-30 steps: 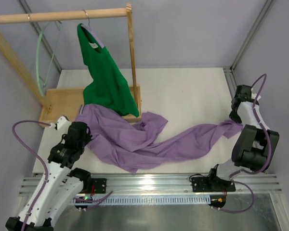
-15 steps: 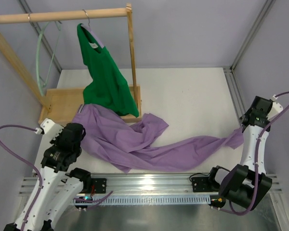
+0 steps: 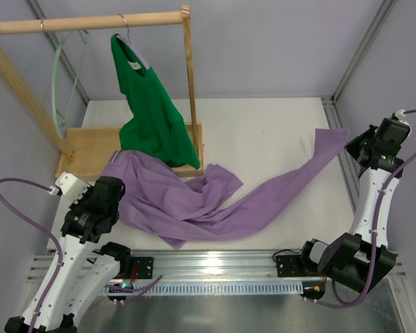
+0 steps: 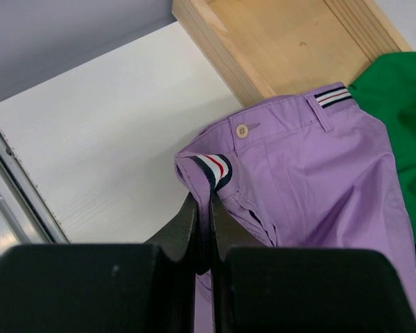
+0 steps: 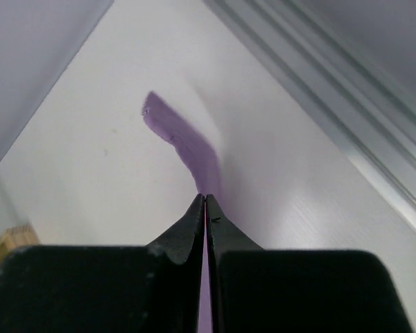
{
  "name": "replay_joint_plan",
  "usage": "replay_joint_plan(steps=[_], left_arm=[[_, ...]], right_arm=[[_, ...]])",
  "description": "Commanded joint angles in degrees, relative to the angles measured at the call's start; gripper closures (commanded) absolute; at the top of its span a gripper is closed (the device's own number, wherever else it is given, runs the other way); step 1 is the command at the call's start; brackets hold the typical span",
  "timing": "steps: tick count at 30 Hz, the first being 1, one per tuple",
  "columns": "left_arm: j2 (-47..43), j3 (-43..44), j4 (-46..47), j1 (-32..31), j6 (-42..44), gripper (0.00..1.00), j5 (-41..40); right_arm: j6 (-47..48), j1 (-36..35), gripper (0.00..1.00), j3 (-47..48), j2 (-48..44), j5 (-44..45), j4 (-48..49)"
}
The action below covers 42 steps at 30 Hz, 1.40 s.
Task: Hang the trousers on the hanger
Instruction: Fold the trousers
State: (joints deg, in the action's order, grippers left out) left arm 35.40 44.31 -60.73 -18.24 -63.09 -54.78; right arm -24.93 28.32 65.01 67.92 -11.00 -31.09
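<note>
The lilac trousers (image 3: 194,205) lie stretched across the table, waistband at the left, one leg running up to the right. My left gripper (image 4: 206,200) is shut on the striped waistband (image 4: 211,170), near a small button (image 4: 242,130). My right gripper (image 5: 205,200) is shut on the trouser leg's end (image 5: 184,142), lifted above the table's right side; in the top view that raised cuff (image 3: 331,142) sits beside the right gripper (image 3: 357,147). The pale mint hanger (image 3: 57,83) hangs from the wooden rail (image 3: 90,23) at the back left, away from both grippers.
A bright green top (image 3: 152,114) hangs on its own hanger from the same rail, over the rack's wooden base (image 3: 90,149). The rack's upright post (image 3: 191,90) stands behind the trousers. Metal frame rails (image 3: 340,139) run along the table's right edge.
My right gripper has swung up and back along the right edge, lifting the trouser leg's end off the table and pulling the leg straighter. My left gripper drew the waistband slightly left.
</note>
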Motion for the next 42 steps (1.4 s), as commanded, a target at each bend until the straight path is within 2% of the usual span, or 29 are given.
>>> replay_joint_plan(steps=[1,5,6,7,8,9,10,12,14,15,16,17,18,21,22,26,29,33,35,39,42], left_arm=[[-0.15,2.62,-3.77,0.49,-4.14,0.99,-7.61],[0.11,1.56,-5.8,0.57,-5.72,0.99,-7.97],[0.2,1.74,-6.67,0.57,-6.34,0.98,-8.14],[0.29,2.52,-7.38,0.49,-6.69,0.93,-8.49],[0.37,3.23,-7.82,0.57,-6.52,0.88,-9.11],[0.64,4.1,-8.17,0.57,-6.08,0.66,-9.29],[0.72,5.42,-7.92,0.57,-3.3,0.52,-9.2],[0.55,8.67,-5.81,0.57,0.14,0.31,-8.59],[0.29,11.04,-2.31,0.57,4.44,0.25,-7.8],[0.03,11.4,0.41,0.57,6.9,0.18,-5.1],[0.02,11.67,2.44,0.57,9.63,0.17,-3.5],[0.11,11.85,3.85,0.57,11.74,0.15,-1.57],[0.37,11.33,7.61,0.57,12.98,0.14,2.71],[3.0,9.57,10.36,0.49,12.12,0.13,8.98],[5.1,9.04,11.59,0.49,11.77,0.13,11.78],[9.41,7.37,13.09,0.57,7.82,0.14,13.74],[12.84,8.41,10.9,0.66,2.55,0.13,11.99],[16.28,10.7,7.91,0.66,-2.82,0.12,11.72],[17.68,11.14,7.12,0.75,-4.58,0.11,12.33],[19.26,11.49,7.99,1.98,-5.55,0.1,14.96],[21.28,12.2,8.17,2.77,-6.78,0.1,16.54]], right_arm=[[-0.37,3.22,0.96,0.22,-3.93,15.46,-10.28],[-3.8,7.89,0.96,-14.79,-9.47,25.2,-7.23],[-4.68,8.42,0.96,-15.96,-10.0,27.24,-7.4],[-6.52,8.94,0.96,-17.01,-10.0,29.18,-8.36],[-6.62,9.04,0.86,-17.03,-9.83,29.89,-8.63],[-6.19,9.04,0.71,-16.85,-9.65,28.77,-8.55],[-5.49,9.04,0.61,-16.41,-9.04,27.37,-8.11],[-4.52,9.13,0.53,-13.08,-8.25,22.82,-9.68],[-2.51,9.04,0.5,-10.62,-8.33,17.02,-9.43],[-1.36,9.04,0.43,-10.7,-8.94,12.2,-6.38],[-0.66,8.95,0.36,-10.78,-9.9,-0.38,-4.44],[-0.56,8.51,0.34,-11.39,-10.17,-4.07,-3.02],[-1.0,5.81,0.33,-11.23,-10.18,-5.94,-1.88],[-0.56,-1.48,0.33,-9.56,-8.25,-7.1,-1.0],[-0.21,-7.16,0.33,-9.55,-7.29,-7.45,0.14],[1.81,-18.28,0.33,-9.47,-0.52,-12.18,3.93],[3.65,-25.91,0.33,-10.43,4.93,-14.12,7.17],[4.19,-32.79,0.33,-12.89,10.28,-15.8,13.84],[4.45,-35.51,0.35,-13.07,12.23,-13.36,12.47],[2.09,-36.31,0.37,-15.0,14.96,-4.76,12.37],[-2.92,-36.23,0.37,-18.51,15.05,-5.08,16.76]])
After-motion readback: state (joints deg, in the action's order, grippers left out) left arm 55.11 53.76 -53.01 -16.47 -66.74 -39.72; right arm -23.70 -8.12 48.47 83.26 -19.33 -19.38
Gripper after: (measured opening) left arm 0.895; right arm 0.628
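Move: My left hand still pinches the near end of the trousers' waistband; bare table to drop it on lies about 3 cm back, 2 cm left and 16 cm below. The waistband's far stripe is some 18 cm ahead of this hand and 3 cm right, the green shirt 20 cm ahead and 16 cm right. My right hand holds a leg's end, its landing place roughly 4 cm back, 1 cm left and 21 cm below; the crumpled leg lies 37 cm left and 6 cm back of this hand. I whip the leg end back about 14 cm and down with my right hand, open, then swing leftwards nearly 30 cm and forward, wrist turning counter-clockwise, finally sinking over the leg's far edge. My left hand eases back-left, lets the waistband go, lifts some 7 cm, then travels forward and right and sinks again, open above the trousers' front. ##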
